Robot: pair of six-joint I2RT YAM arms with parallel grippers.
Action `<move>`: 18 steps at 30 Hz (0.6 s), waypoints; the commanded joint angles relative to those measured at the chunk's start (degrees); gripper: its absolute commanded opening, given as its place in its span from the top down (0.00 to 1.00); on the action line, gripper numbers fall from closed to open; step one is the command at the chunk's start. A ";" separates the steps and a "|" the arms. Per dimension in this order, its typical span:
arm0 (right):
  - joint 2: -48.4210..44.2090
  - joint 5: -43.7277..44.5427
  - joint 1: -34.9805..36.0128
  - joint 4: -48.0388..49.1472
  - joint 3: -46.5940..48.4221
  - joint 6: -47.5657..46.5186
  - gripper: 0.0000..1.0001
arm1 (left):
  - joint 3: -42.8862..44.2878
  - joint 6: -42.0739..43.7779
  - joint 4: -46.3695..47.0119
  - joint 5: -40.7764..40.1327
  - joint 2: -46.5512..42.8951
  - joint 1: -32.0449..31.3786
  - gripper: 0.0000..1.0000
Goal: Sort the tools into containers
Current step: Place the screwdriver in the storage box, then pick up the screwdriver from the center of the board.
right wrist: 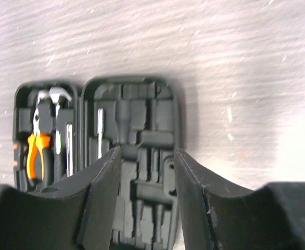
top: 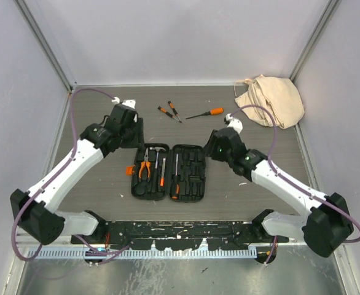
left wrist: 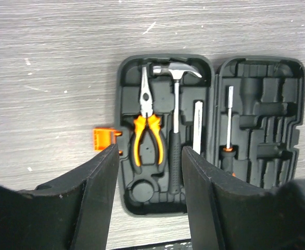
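Observation:
The black tool case (top: pixel 189 150) lies open and flat in the middle of the table. Its left half (left wrist: pixel 122 104) holds orange-handled pliers (left wrist: pixel 147 125), a hammer (left wrist: pixel 176 104) and a silver bar (left wrist: pixel 198 127). One screwdriver (left wrist: pixel 229 125) sits in the right half (right wrist: pixel 142 83); the other slots there are bare. Three loose screwdrivers lie behind the case: two small ones (top: pixel 164 112) (top: pixel 175 112) and a larger orange-handled one (top: pixel 206 114). My left gripper (top: pixel 136 132) (left wrist: pixel 150 151) hovers open above the case's left half. My right gripper (top: pixel 212 147) (right wrist: pixel 146 152) hovers open above its right half. Neither holds anything.
A beige cloth bag (top: pixel 271 99) lies crumpled in the far right corner. The case's orange latch (left wrist: pixel 103 139) sticks out from its left edge. Grey walls close in the table on the left, back and right.

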 commanded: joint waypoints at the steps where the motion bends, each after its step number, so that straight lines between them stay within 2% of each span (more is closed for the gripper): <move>1: 5.19 -5.06 -6.11 -3.10 8.95 -8.61 0.48 | -2.00 4.13 -3.32 -5.95 -6.61 0.26 0.47; 8: 20.64 -10.94 -13.16 -4.55 22.62 -13.25 0.47 | -7.17 4.82 -5.42 -9.34 -11.99 0.26 0.47; 15: 34.68 3.30 -16.54 -5.71 36.16 -3.53 0.46 | -11.95 5.01 -5.31 -10.24 -14.85 0.30 0.47; 18: 40.09 5.10 -17.29 -5.17 42.04 -5.13 0.46 | -11.57 5.19 -6.86 -11.91 -14.58 0.26 0.48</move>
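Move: The orange-handled screwdriver lies about 19 cm ahead of the empty right hand, level with it sideways and some 12 cm below. The two small screwdrivers sit about 20 cm ahead and 14 cm left of that hand, while the storage box's right half is roughly 6 cm back and 8 cm left. From the left hand, the orange-handled screwdriver is about 17 cm ahead, 28 cm to the right and 18 cm down. The right hand sweeps forward about 17 cm, away from the open storage box and towards the orange-handled screwdriver, easing some 4 cm to its right, with a slight rise turning into a shallow descent, while the wrist swings roughly 10 degrees clockwise and tips a little further down with the fingers staying half open and clear of everything. Meanwhile the left hand, also empty and half open, draws off to the left and back by about 9 cm, rising a touch before sinking a couple of centimetres and rolling its left side up slightly, touching nothing. ##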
